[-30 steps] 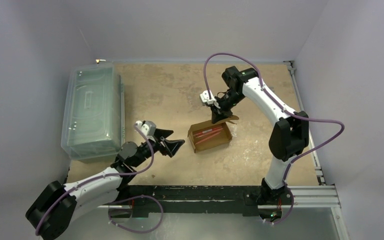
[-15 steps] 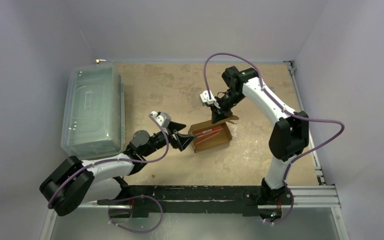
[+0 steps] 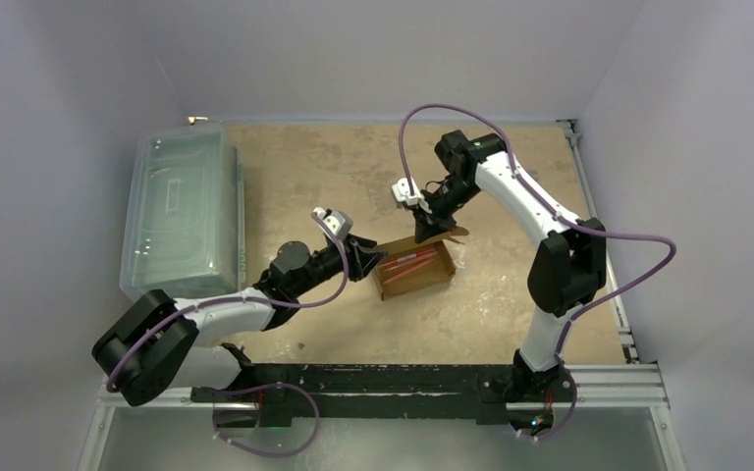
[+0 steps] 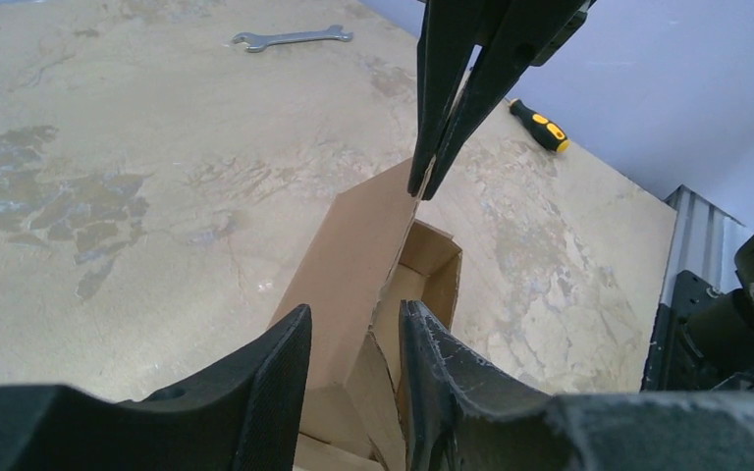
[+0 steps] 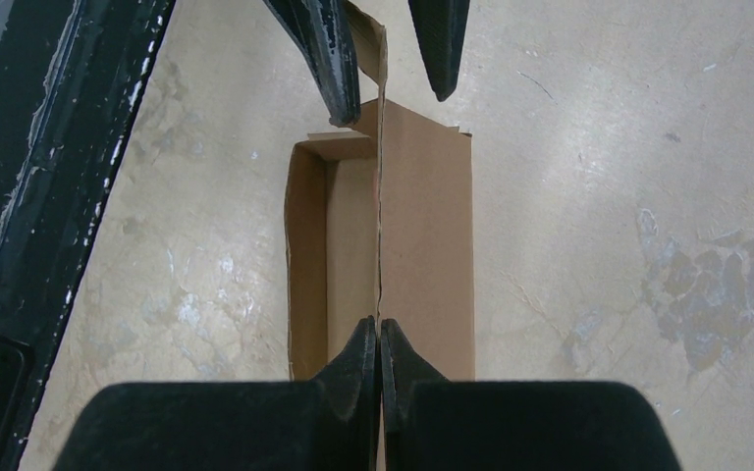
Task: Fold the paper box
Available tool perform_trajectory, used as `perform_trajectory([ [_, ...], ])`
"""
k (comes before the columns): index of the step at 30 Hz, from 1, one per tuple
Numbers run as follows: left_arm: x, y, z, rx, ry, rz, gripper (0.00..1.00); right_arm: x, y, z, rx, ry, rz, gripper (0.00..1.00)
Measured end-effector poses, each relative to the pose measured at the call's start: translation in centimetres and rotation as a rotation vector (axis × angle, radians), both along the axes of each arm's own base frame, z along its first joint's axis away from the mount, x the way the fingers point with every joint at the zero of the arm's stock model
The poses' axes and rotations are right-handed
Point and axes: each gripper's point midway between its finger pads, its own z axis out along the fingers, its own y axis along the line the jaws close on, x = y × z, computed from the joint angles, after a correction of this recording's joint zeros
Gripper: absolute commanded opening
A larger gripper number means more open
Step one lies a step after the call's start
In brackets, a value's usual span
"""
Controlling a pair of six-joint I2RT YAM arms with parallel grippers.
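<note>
The paper box point(image 3: 414, 272) is a small brown cardboard tray standing open-topped in the middle of the table. My right gripper point(image 3: 422, 235) is shut on the top edge of its tall far wall, seen edge-on in the right wrist view as a thin cardboard line running away from the right gripper point(image 5: 380, 326). My left gripper point(image 3: 373, 258) is at the box's left end. In the left wrist view the left gripper point(image 4: 355, 309) is open and straddles that same upright wall point(image 4: 353, 245), the right finger point(image 4: 437, 378) close against the cardboard.
A large clear plastic bin point(image 3: 182, 221) sits at the left. A wrench point(image 4: 290, 38) and a yellow-handled screwdriver point(image 4: 538, 125) lie on the far table. Red streaks point(image 3: 407, 262) show inside the box. A black rail point(image 3: 403, 378) runs along the near edge.
My left arm has reached right to the box's left end and its jaws have narrowed around the upright wall. The right gripper has kept its grip and not moved.
</note>
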Motion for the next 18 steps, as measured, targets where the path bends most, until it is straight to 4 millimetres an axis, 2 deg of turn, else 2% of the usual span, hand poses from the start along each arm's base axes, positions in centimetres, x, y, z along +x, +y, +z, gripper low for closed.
perform_trajectory([
  [3, 0.1, 0.0, -0.3, 0.019, -0.001, 0.0, 0.32, -0.1, 0.1, 0.0, 0.0, 0.001, 0.002, 0.0],
  [5, 0.1, -0.1, -0.5, 0.028, -0.001, -0.002, 0.26, -0.1, 0.1, 0.0, -0.001, 0.002, 0.002, 0.0],
  [10, 0.1, -0.3, -1.0, 0.05, 0.008, -0.016, 0.02, -0.1, 0.1, 0.0, -0.001, 0.005, 0.0, 0.02],
  [12, -0.1, -0.5, -1.1, 0.058, 0.004, -0.028, 0.0, 0.0, 0.1, 0.0, -0.003, 0.004, -0.002, 0.1],
  [15, -0.3, -0.7, -1.1, 0.065, 0.001, -0.044, 0.0, 0.1, 0.1, 0.0, -0.004, 0.005, -0.012, 0.31],
  [18, -0.3, -0.7, -1.1, 0.068, 0.0, -0.042, 0.0, 0.2, 0.3, 0.1, -0.005, 0.022, -0.041, 0.46],
])
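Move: Just beyond the left fingertips is the left end of the raised lid, about 1 cm to the right, 1 cm lower and level fore and aft. The box's open body has its middle roughly 8 cm right, 3 cm back and 9 cm below; the red markers inside are about 6 cm right, 1 cm back and 10 cm down. For the right hand, already pinching the lid's upper edge, that left end is some 8 cm left and 4 cm back, about level. Sinking about 1 cm and edging slightly right onto the lid's left end, the left hand shuts its part-open fingers and pinches the upright cardboard edge between them. Once that grip is nearly closed, the right hand, staying in place, opens its fingers about a third and lets go of the lid's edge. ##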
